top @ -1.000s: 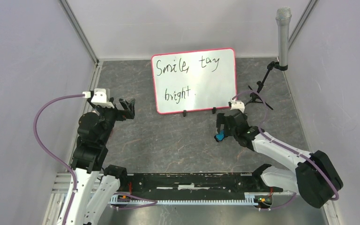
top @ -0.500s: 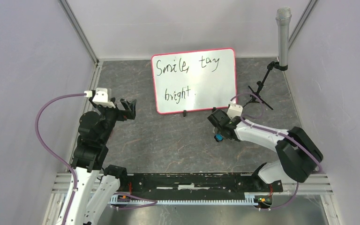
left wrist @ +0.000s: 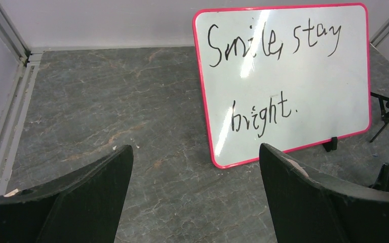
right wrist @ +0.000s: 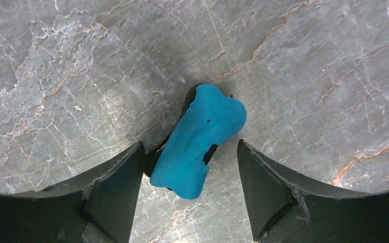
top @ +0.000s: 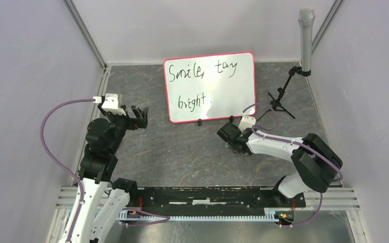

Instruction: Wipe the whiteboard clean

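Note:
The whiteboard (top: 210, 86) stands upright at the back of the floor, pink-red framed, with black handwriting "Smile, stay bright." on it; the left wrist view shows it too (left wrist: 294, 86). My left gripper (top: 139, 117) hangs open to the board's left, nothing between its fingers (left wrist: 195, 152). My right gripper (top: 231, 137) is low over the floor in front of the board's lower right corner. Its jaws straddle a blue-and-black eraser (right wrist: 200, 136) lying on the floor. The left finger (right wrist: 116, 187) is at the eraser's edge, and a gap shows on the right side. In the top view the gripper hides the eraser.
A microphone (top: 306, 40) on a small black tripod (top: 278, 104) stands right of the board, close to my right arm. Grey walls with metal corner rails (top: 88, 38) enclose the marbled floor (top: 182, 152). A black rail (top: 207, 195) runs along the near edge.
My right arm has turned its wrist and come down over the eraser, and its jaws have narrowed around it. The left arm has barely moved.

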### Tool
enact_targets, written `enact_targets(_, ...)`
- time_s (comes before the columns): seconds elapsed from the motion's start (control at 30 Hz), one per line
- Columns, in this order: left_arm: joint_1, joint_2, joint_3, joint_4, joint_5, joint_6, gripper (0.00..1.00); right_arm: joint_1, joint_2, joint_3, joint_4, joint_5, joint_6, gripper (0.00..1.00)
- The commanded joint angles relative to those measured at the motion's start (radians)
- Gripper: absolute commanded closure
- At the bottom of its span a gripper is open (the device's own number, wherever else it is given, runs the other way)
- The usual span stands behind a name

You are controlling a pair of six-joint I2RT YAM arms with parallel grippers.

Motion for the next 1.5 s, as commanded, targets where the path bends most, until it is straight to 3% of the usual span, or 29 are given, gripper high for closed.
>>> enact_targets(0.0, -0.006, 0.009, 0.038, 0.017, 0.035, -0.055, 0.00, 0.022, 0.011, -0.002, -0.037, 0.061, 0.062, 0.29)
enact_targets(0.2, -0.006, 0.028, 0.040, 0.016, 0.051, -0.058, 0.00, 0.060, -0.015, -0.021, -0.042, 0.152, 0.039, 0.46)
enact_targets(0.27, -0.006, 0.030, 0.041, 0.011, 0.051, -0.058, 0.00, 0.061, -0.019, -0.030, -0.014, 0.169, -0.014, 0.46)
enact_targets(0.47, -0.006, 0.052, 0.050, 0.000, 0.059, -0.055, 0.00, 0.061, -0.080, -0.108, 0.187, 0.165, -0.296, 0.32)
enact_targets(0.7, -0.006, 0.087, 0.061, -0.013, 0.088, -0.057, 0.00, 0.057, -0.140, -0.200, 0.358, 0.105, -0.424, 0.34)
enact_targets(0.77, -0.006, 0.090, 0.062, -0.015, 0.091, -0.057, 0.00, 0.048, -0.139, -0.219, 0.384, 0.078, -0.423, 0.45)
enact_targets(0.83, -0.006, 0.094, 0.065, -0.022, 0.091, -0.054, 0.00, 0.046, -0.136, -0.227, 0.395, 0.066, -0.415, 0.67)
enact_targets(0.97, -0.006, 0.108, 0.069, -0.025, 0.095, -0.054, 0.00, 0.043, -0.135, -0.221, 0.397, 0.055, -0.432, 0.69)
enact_targets(1.07, -0.006, 0.120, 0.072, -0.027, 0.107, -0.056, 0.00, 0.041, -0.166, -0.238, 0.442, 0.038, -0.489, 0.78)
enact_targets(1.17, -0.006, 0.129, 0.073, -0.027, 0.115, -0.058, 0.00, 0.039, -0.193, -0.258, 0.477, 0.024, -0.543, 0.79)
enact_targets(1.23, -0.006, 0.135, 0.074, -0.027, 0.115, -0.062, 0.00, 0.039, -0.212, -0.274, 0.523, 0.009, -0.591, 0.86)
enact_targets(1.3, -0.006, 0.149, 0.078, -0.027, 0.115, -0.073, 0.00, 0.038, -0.234, -0.291, 0.591, -0.011, -0.662, 1.00)
enact_targets(1.47, -0.003, 0.295, 0.163, -0.056, 0.192, -0.158, 0.00, 0.027, -0.267, -0.296, 0.715, 0.002, -0.812, 1.00)
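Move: The blue eraser lies practically between the right hand's open fingers, its middle about 1 cm ahead, 1 cm to the right and 1 cm below. The right-hand black clip under the whiteboard is some 10 cm ahead and 2 cm left; the whiteboard's middle roughly 22 cm ahead, 10 cm left and a little higher; the tripod foot about 16 cm ahead and 15 cm right. From the left hand the eraser is about 31 cm right, 2 cm back and 29 cm down. Sideways first, low over the table: the right hand slips about 1.5 cm right, turning counter-clockwise so that its fingers straddle the blue eraser's long sides, then shuts to about a third open and pinches it. It carries on forward, left and up by a couple of centimetres, the turn reaching some 30 degrees. The open left hand sinks about 3.5 cm, easing right and forward, and tips down. ##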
